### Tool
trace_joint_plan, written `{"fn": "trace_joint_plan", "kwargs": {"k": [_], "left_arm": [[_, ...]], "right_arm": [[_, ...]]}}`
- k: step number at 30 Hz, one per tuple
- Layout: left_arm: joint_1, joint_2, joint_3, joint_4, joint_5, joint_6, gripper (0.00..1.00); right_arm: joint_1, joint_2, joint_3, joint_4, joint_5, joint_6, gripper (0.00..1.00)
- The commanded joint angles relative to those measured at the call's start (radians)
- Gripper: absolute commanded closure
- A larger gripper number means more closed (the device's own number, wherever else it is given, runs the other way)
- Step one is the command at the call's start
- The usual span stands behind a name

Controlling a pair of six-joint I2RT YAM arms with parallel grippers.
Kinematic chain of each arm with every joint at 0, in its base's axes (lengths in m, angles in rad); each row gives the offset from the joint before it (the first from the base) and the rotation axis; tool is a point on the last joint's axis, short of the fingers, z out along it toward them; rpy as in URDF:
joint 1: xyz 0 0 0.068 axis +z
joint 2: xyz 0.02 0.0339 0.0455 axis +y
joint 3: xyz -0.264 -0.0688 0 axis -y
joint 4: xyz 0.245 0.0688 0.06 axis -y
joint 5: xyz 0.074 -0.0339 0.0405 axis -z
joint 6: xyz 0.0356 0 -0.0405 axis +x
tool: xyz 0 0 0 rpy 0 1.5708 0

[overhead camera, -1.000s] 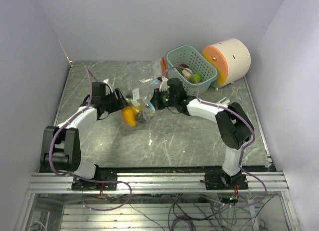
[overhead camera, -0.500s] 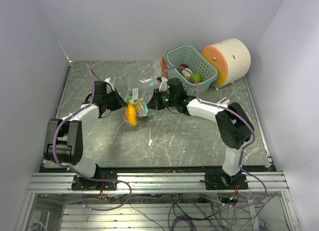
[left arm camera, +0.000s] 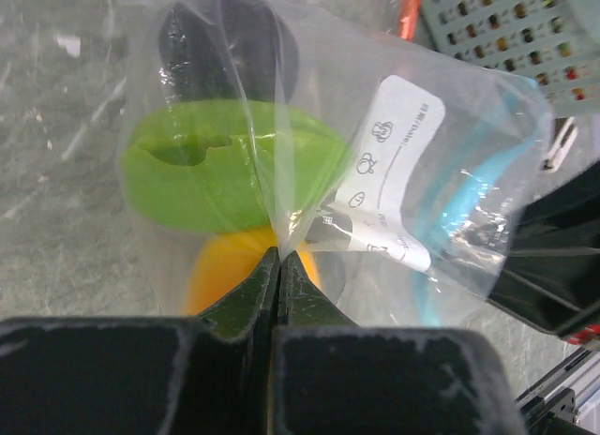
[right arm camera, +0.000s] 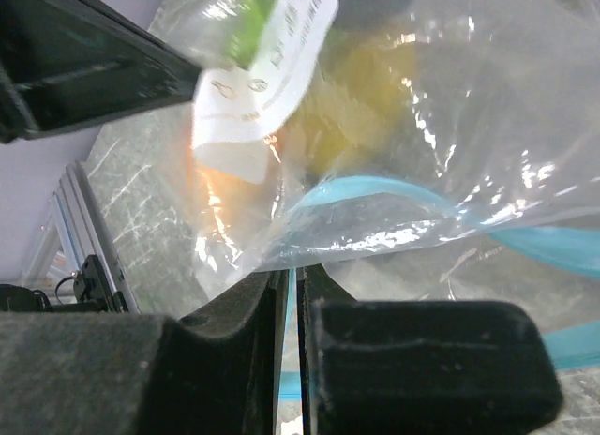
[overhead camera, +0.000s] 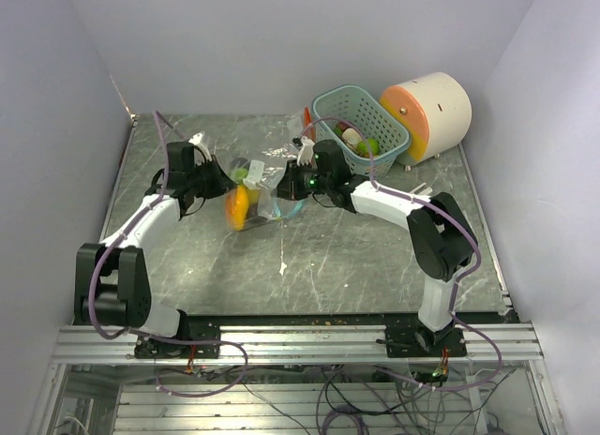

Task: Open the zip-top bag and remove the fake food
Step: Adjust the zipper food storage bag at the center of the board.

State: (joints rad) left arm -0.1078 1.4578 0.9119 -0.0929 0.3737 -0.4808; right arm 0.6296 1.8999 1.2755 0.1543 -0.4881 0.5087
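Observation:
The clear zip-top bag [overhead camera: 260,191] hangs stretched between both grippers over the middle of the table. My left gripper [overhead camera: 221,180] is shut on a fold of the bag's film [left arm camera: 291,201], its fingertips [left arm camera: 278,257] pressed together. My right gripper [overhead camera: 287,186] is shut on the opposite edge by the blue zip strip [right arm camera: 394,193]. The fake food shows through the plastic: a green piece [left arm camera: 220,163], an orange-yellow piece [left arm camera: 220,266] and a dark piece [left arm camera: 230,51]. A white label [left arm camera: 394,158] sits on the bag.
A teal basket [overhead camera: 361,127] holding a few toy items stands at the back right. Beside it lies a big cream cylinder with an orange face [overhead camera: 429,114]. Grey walls close in the table on three sides.
My left gripper has shut on the bag's film. Both grippers and the bag have shifted a little toward the back of the table, and the bag has risen.

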Motion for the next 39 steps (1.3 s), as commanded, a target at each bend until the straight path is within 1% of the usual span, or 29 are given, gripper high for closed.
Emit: {"fn": "trace_joint_plan", "kwargs": {"k": [1,7,9,12,15,20,22,25,27,28,34,36,39], "left_arm": [[0.005,-0.087,0.073,-0.035,0.021,0.02,0.93],[0.005,-0.124,0.076,-0.062,0.029,0.032,0.93],[0.005,-0.118,0.068,-0.069,0.021,0.036,0.93],[0.005,-0.105,0.057,-0.087,-0.014,0.032,0.93],[0.004,-0.085,0.058,-0.108,-0.061,0.023,0.93],[0.005,-0.047,0.067,-0.108,-0.077,0.015,0.93],[0.005,-0.037,0.068,-0.105,-0.077,0.012,0.93],[0.005,-0.034,0.063,-0.104,-0.077,0.01,0.93],[0.005,-0.034,0.058,-0.098,-0.073,0.004,0.93],[0.005,-0.034,0.055,-0.096,-0.069,0.003,0.93],[0.005,-0.033,0.055,-0.098,-0.062,-0.001,0.93],[0.005,-0.036,0.051,-0.1,-0.058,-0.002,0.93],[0.005,-0.042,0.045,-0.106,-0.057,-0.003,0.93]], "right_arm": [[0.003,0.039,0.015,0.019,-0.019,-0.005,0.91],[0.003,0.076,0.013,0.067,-0.034,0.027,0.89],[0.003,0.082,0.018,0.076,-0.039,0.033,0.83],[0.003,0.069,0.011,0.076,-0.033,0.037,0.68],[0.002,0.029,-0.015,0.054,-0.013,0.018,0.6],[0.001,-0.062,-0.09,0.016,0.016,-0.021,0.58],[0.002,-0.111,-0.122,0.003,0.06,-0.04,0.58],[-0.001,-0.195,-0.185,0.042,0.118,-0.045,0.58],[-0.003,-0.209,-0.2,0.057,0.118,-0.04,0.57],[-0.003,-0.206,-0.2,0.063,0.103,-0.037,0.56],[0.014,-0.115,-0.16,0.109,0.014,0.006,0.37],[0.026,-0.073,-0.12,0.079,0.01,-0.001,0.37],[0.052,-0.029,-0.07,0.048,0.007,-0.017,0.41]]}}
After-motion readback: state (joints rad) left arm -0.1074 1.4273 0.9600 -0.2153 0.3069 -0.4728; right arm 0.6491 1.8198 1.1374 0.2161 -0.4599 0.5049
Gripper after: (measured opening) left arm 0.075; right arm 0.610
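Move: My right hand pinches the bag's clear film; the nearer stretch of the blue zip lies about 4 cm back, 2 cm right and some 4 cm below. The paper label sits roughly 7 cm to this hand's left and 3 cm ahead. My left hand holds the film too, the bag's middle about 7 cm right and 2 cm back of it; the orange food is 5 cm back and 1 cm right, the green food 3 cm ahead and 2 cm right, all some 5 cm below. Keeping the film pinched, my left hand hoists the bag about 5 cm, then lowers it nearly as far, drifting a little to my left. My right hand dips 3 cm, opens and lets go of the film, pulls back and right while rising, then swings left and down again, ending about 2 cm nearer my base, fingers well open above the blue zip. ##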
